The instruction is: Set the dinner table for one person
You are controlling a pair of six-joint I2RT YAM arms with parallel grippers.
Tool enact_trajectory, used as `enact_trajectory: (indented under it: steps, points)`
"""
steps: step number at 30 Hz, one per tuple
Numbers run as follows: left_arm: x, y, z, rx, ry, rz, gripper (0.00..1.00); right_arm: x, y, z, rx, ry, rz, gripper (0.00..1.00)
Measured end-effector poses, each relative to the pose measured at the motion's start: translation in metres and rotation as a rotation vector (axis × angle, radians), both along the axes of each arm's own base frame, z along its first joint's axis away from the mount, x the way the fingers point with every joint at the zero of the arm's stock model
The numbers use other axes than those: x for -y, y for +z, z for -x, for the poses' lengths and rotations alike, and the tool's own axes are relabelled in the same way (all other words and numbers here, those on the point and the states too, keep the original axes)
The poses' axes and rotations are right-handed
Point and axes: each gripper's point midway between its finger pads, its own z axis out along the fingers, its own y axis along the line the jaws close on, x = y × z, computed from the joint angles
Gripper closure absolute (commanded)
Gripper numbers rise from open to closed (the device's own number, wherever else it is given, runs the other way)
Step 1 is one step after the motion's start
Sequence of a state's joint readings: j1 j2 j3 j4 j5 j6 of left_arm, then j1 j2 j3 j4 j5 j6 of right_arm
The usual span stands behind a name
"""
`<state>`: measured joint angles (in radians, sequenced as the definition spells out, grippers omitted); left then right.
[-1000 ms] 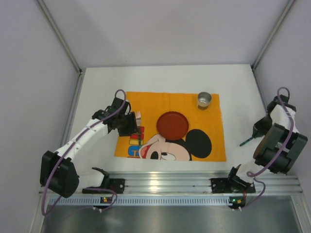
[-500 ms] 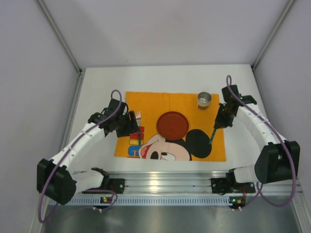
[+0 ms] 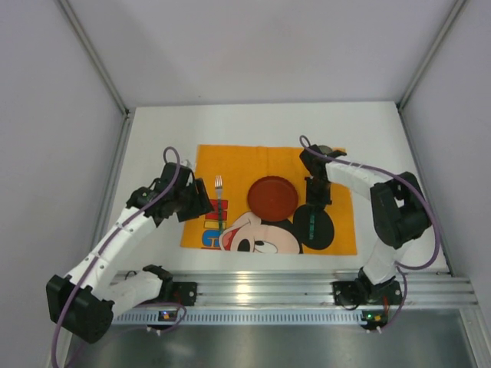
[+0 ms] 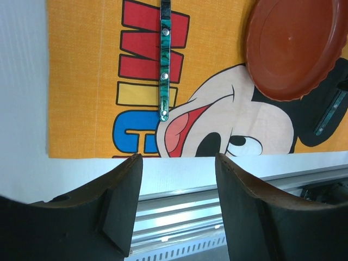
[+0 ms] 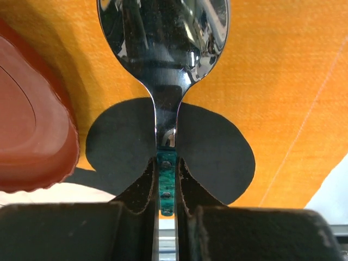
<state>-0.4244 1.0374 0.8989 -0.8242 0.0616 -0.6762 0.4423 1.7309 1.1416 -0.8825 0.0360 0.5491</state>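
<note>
The white dinner table (image 3: 157,149) carries an orange Mickey Mouse placemat (image 3: 238,161). A red plate (image 3: 272,197) sits at the mat's middle. A fork (image 3: 219,201) with a green handle lies on the mat left of the plate; it also shows in the left wrist view (image 4: 165,70). My left gripper (image 3: 201,203) is open and empty, just left of the fork. My right gripper (image 3: 314,201) is shut on a spoon (image 5: 163,38) by its green handle (image 3: 312,225). It holds the spoon low over Mickey's black ear, right of the plate (image 5: 27,136).
A metal cup at the mat's far right corner is hidden behind my right arm. A ribbed aluminium rail (image 3: 268,287) runs along the table's near edge. Grey walls close in the left, right and far sides.
My right arm has swung from the table's right side over the mat, carrying the spoon to beside the plate. My left gripper has opened wider, still just left of the fork.
</note>
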Motion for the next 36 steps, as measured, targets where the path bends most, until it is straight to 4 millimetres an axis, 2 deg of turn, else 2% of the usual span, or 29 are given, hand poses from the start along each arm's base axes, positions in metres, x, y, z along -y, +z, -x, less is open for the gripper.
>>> enact_trajectory:
  steps: [8, 11, 12, 13, 15, 24, 28, 30, 33, 35, 36]
  points:
    - [-0.004, -0.002, 0.001, -0.010, 0.029, -0.013, 0.39, -0.001, -0.002, -0.020, 0.034, 0.037, 0.046, 0.99]
    - [-0.004, -0.003, 0.000, -0.017, 0.035, -0.016, 0.39, -0.003, 0.000, -0.031, 0.055, 0.047, 0.055, 0.86]
    - [-0.004, -0.004, 0.000, -0.021, 0.037, -0.017, 0.39, -0.003, 0.000, -0.033, 0.057, 0.051, 0.058, 0.80]
    - [-0.004, -0.005, 0.000, -0.026, 0.038, -0.018, 0.39, -0.003, 0.000, -0.034, 0.058, 0.051, 0.059, 0.68]
    - [-0.004, -0.009, -0.001, -0.039, 0.039, -0.024, 0.39, -0.003, 0.000, -0.036, 0.058, 0.056, 0.064, 0.60]
    - [0.000, -0.022, -0.009, -0.080, 0.037, -0.044, 0.39, 0.002, 0.007, -0.035, 0.062, 0.067, 0.087, 0.58]
    - [0.003, -0.019, -0.019, -0.075, 0.019, -0.059, 0.39, -0.002, 0.030, -0.035, 0.120, 0.075, 0.061, 0.52]
    - [0.005, -0.012, -0.029, -0.056, 0.009, -0.068, 0.39, -0.006, 0.049, -0.034, 0.174, 0.087, 0.036, 0.49]
    - [0.004, 0.006, -0.049, 0.001, 0.006, -0.106, 0.38, -0.014, 0.080, -0.028, 0.272, 0.120, 0.008, 0.51]
    - [0.004, 0.026, -0.066, 0.066, 0.011, -0.125, 0.38, -0.019, 0.111, -0.024, 0.397, 0.145, 0.011, 0.39]
    - [0.003, 0.040, -0.076, 0.112, 0.017, -0.135, 0.38, -0.025, 0.132, -0.019, 0.484, 0.163, -0.010, 0.33]
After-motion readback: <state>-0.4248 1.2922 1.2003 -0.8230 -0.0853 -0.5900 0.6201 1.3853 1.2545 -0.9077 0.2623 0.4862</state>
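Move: My right hand already holds the spoon low over the mat. Its laying spot is about 3 cm ahead of that hand and roughly 1 cm below, not off to either side. The plate's middle lies some 12 cm to my right hand's left and 3 cm ahead; the cup stands about 15 cm ahead and 3 cm right. From my left hand the spot is about 28 cm right, 6 cm ahead and 12 cm below. I carry the pinched spoon level and forward about 3.5 cm along the plate's right side, towards the cup, then open my right fingers to let go of its handle. I lift that hand away some 13 cm, drifting slightly back and left as the fingertips tilt forward nearly 30 degrees. My left hand, empty, sinks 2 cm, then sweeps forward and up. ##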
